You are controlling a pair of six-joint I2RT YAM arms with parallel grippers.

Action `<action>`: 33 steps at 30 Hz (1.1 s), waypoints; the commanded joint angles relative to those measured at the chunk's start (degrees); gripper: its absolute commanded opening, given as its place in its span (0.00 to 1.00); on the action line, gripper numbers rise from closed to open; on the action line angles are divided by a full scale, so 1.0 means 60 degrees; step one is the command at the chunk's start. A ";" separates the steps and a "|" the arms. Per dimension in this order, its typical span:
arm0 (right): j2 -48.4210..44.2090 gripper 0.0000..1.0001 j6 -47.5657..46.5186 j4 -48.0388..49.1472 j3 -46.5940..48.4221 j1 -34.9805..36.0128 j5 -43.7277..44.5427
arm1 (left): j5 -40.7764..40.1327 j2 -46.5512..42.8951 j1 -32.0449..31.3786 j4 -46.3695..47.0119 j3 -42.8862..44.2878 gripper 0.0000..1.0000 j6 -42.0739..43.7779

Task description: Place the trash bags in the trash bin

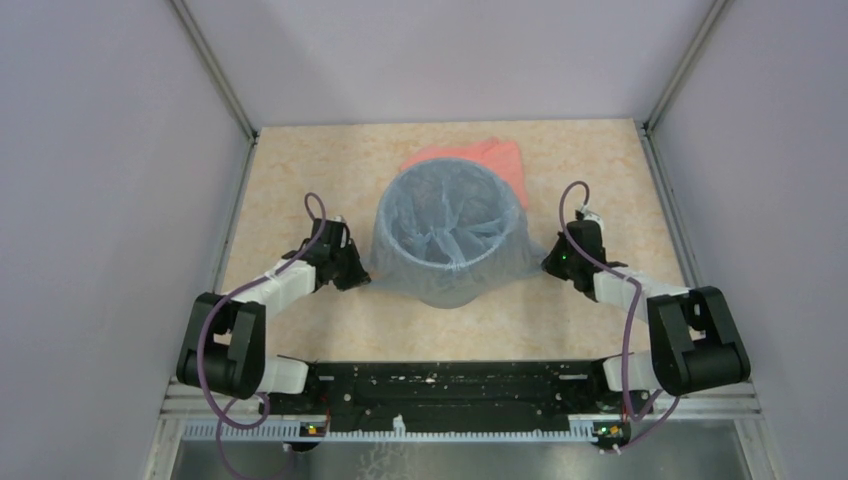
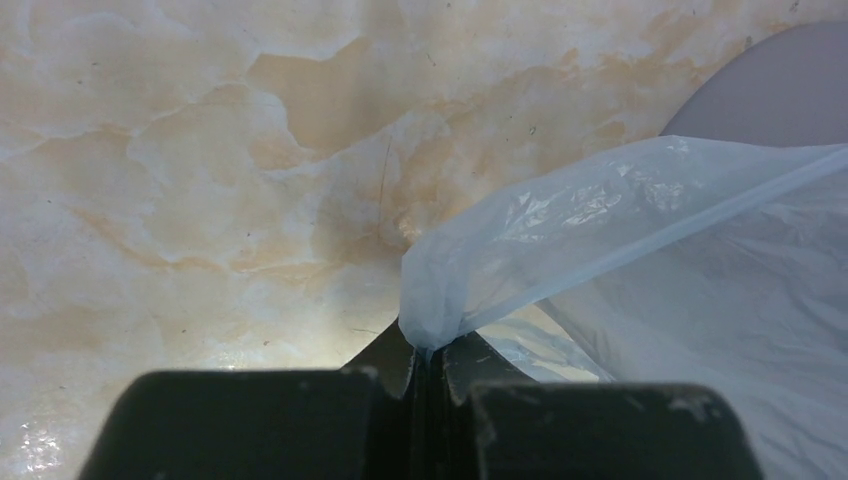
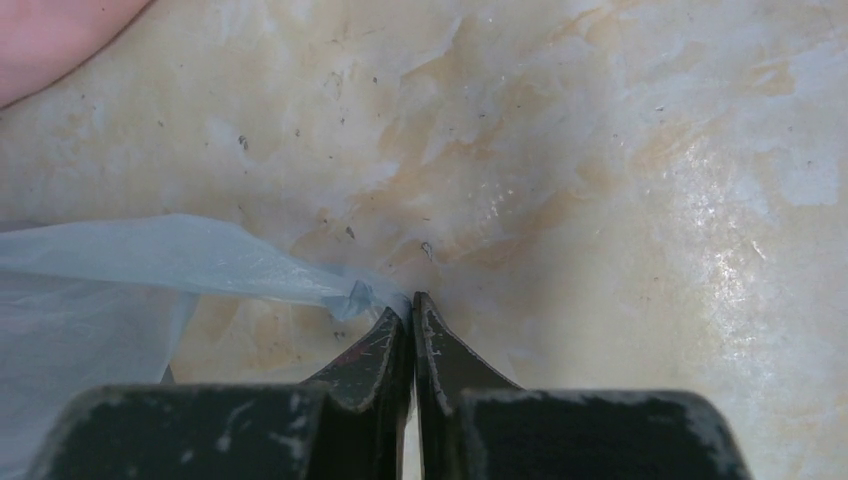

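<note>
The grey trash bin (image 1: pixel 448 296) stands upright mid-table. The pale-blue trash bag (image 1: pixel 402 250) lines it, its mouth folded over the rim and hanging down the outer wall. My left gripper (image 1: pixel 358 272) sits low at the bin's left, shut on a bunched fold of the bag's edge (image 2: pixel 620 220), which is pulled out sideways. In the left wrist view the bin wall (image 2: pixel 770 90) shows at top right. My right gripper (image 1: pixel 548 262) sits low at the bin's right. Its tips (image 3: pixel 412 305) are shut on a thin corner of the bag (image 3: pixel 150 260), stretched taut toward the bin.
A salmon-pink folded piece (image 1: pixel 480 155) lies flat on the marbled tabletop (image 1: pixel 300 170) behind the bin; its corner shows in the right wrist view (image 3: pixel 50 30). Lilac walls enclose the table on the left, right and far sides.
</note>
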 commanded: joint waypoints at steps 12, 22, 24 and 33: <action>-0.1720 0.54 -0.0144 -0.1402 0.0759 -0.0291 -0.0219 | 0.0334 -0.0788 0.0210 0.0076 0.0232 0.21 0.0332; -0.3381 0.68 -0.0616 -0.3742 0.2731 -0.0165 -0.0057 | 0.0612 -0.1577 0.0196 0.0140 -0.0246 0.28 0.0307; -0.3475 0.69 -0.0768 -0.4217 0.3382 0.0075 0.0153 | 0.0650 -0.1726 0.0196 0.0198 -0.0319 0.28 0.0308; -0.2811 0.70 -0.1424 -0.5858 0.6777 0.2217 0.1406 | 0.1094 -0.1743 -0.0025 0.0922 -0.0684 0.23 0.0101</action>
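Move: Low on either side of the trash bin, both hands still pinch the blue trash bag's pulled-down edge. From the right hand the bin stands about 18 cm to the left, level in reach, its middle some 7 cm higher; the pink trash bag lies about 20 cm ahead, 14 cm left and 3 cm lower. From the left hand the bin is some 15 cm to the right and 2 cm ahead, its middle about 6 cm higher. Opening its fingers wide, the right hand lets go of the blue bag's edge and climbs beside the bin, slowly then fast, about 24 cm, tilting its fingertips up some 20 degrees and veering left towards the bin at the end. The left hand parts its fingers only about a quarter and lifts roughly 3 cm, the bag's edge still between the fingertips. ##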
